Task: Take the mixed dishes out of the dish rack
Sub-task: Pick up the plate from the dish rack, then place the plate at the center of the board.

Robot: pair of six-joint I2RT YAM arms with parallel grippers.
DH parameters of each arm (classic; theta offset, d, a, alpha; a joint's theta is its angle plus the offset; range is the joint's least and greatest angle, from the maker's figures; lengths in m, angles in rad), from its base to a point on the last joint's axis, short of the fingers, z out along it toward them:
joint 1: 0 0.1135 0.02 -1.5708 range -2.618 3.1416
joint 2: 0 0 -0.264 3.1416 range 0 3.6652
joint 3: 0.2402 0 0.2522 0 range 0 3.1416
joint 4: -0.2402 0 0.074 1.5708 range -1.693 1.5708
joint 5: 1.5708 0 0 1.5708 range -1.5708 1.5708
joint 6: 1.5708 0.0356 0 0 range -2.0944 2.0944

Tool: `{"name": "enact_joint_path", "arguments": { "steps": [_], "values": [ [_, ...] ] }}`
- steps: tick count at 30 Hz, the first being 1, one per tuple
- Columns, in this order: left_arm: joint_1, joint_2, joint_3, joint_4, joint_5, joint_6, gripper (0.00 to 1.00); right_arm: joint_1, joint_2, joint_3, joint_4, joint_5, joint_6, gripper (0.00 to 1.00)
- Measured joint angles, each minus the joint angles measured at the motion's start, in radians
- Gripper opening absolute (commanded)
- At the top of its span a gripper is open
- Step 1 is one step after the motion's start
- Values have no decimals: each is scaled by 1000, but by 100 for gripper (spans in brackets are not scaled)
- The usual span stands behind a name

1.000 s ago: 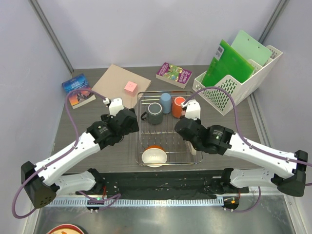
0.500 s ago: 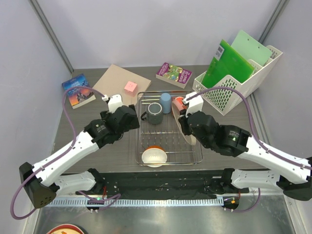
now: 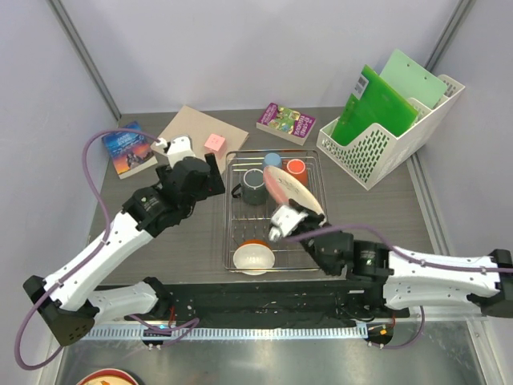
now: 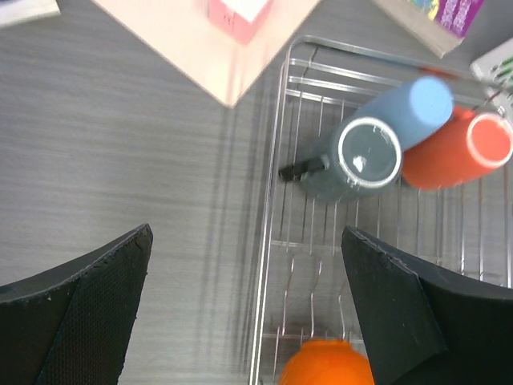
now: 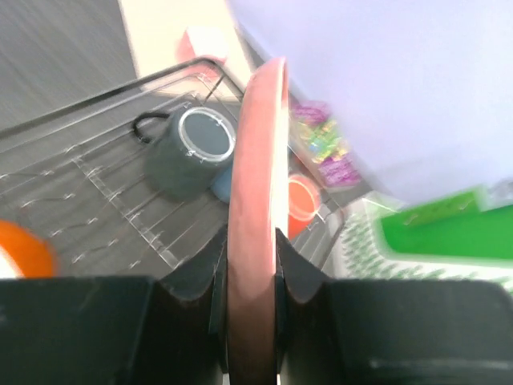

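The silver wire dish rack [image 3: 227, 224] stands mid-table. My right gripper [image 3: 282, 220] is shut on the rim of the pink plate [image 3: 292, 191], which hangs tilted above the rack; the right wrist view shows the plate [image 5: 256, 200] edge-on between the jaws of that gripper [image 5: 251, 265]. At the rack's far end stand the dark grey mug [image 3: 255, 186], light blue cup [image 3: 272, 160] and orange mug [image 3: 296, 168]. The white bowl with orange outside [image 3: 253, 257] sits at the near end. My left gripper [image 4: 247, 241] hovers open over the rack's left rim [image 4: 268, 265], holding nothing.
A white perforated file holder [image 3: 385, 144] with green folders stands at the far right. Behind the rack lie a purple book [image 3: 284, 122], a tan board [image 3: 192, 136] with a pink cube [image 3: 214, 143], and a blue book [image 3: 127, 148].
My right gripper has lifted the pink plate higher, tilting it. The left arm has shifted a little farther away.
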Motion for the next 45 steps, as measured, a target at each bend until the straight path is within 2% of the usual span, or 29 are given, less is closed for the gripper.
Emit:
{"name": "enact_joint_path", "arguments": {
  "steps": [3, 6, 9, 13, 19, 25, 32, 45],
  "values": [
    [51, -13, 26, 30, 54, 41, 100, 85, 46, -156, 327, 79, -368, 1],
    [92, -40, 29, 64, 130, 81, 100, 123, 126, -246, 537, 108, -636, 1],
    [108, -61, 35, 92, 205, 124, 100, 138, 164, -275, 665, 125, -808, 1],
    [111, -68, 44, 132, 338, 182, 100, 169, 168, -278, 787, 146, -944, 1],
    [111, -51, 45, 155, 521, 243, 100, 261, 206, -278, 875, 148, -1049, 1],
    [127, -41, 46, 156, 524, 280, 100, 311, 272, -277, 893, 167, -1082, 1],
    [116, -66, 63, 196, 553, 279, 100, 340, 321, -277, 892, 100, -1091, 1],
    [116, -40, 23, 227, 691, 254, 96, 347, 347, -267, 904, 55, -1121, 1]
  ]
}}
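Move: The plate, already out of the rack in the right fingers, has its middle about 25 cm to the left gripper's right, level with it fore and aft and some 4 cm higher. The dark mug in the rack lies roughly 9 cm ahead, 14 right and 17 below the left gripper. From the right hand, the open left gripper is about 28 cm left, 6 ahead and 2 lower; the white bowl sits 13 left, 3 back and 23 below. Keep the right grip on the plate's rim and carry it left about 10 cm and back 7, above the rack, tilting the fingers up and rolling the wrist so the printed face opens towards the left gripper. Meanwhile bring the open left gripper right some 8 cm and up towards the plate, turning it about 35 degrees clockwise; leave its fingers wide open. ##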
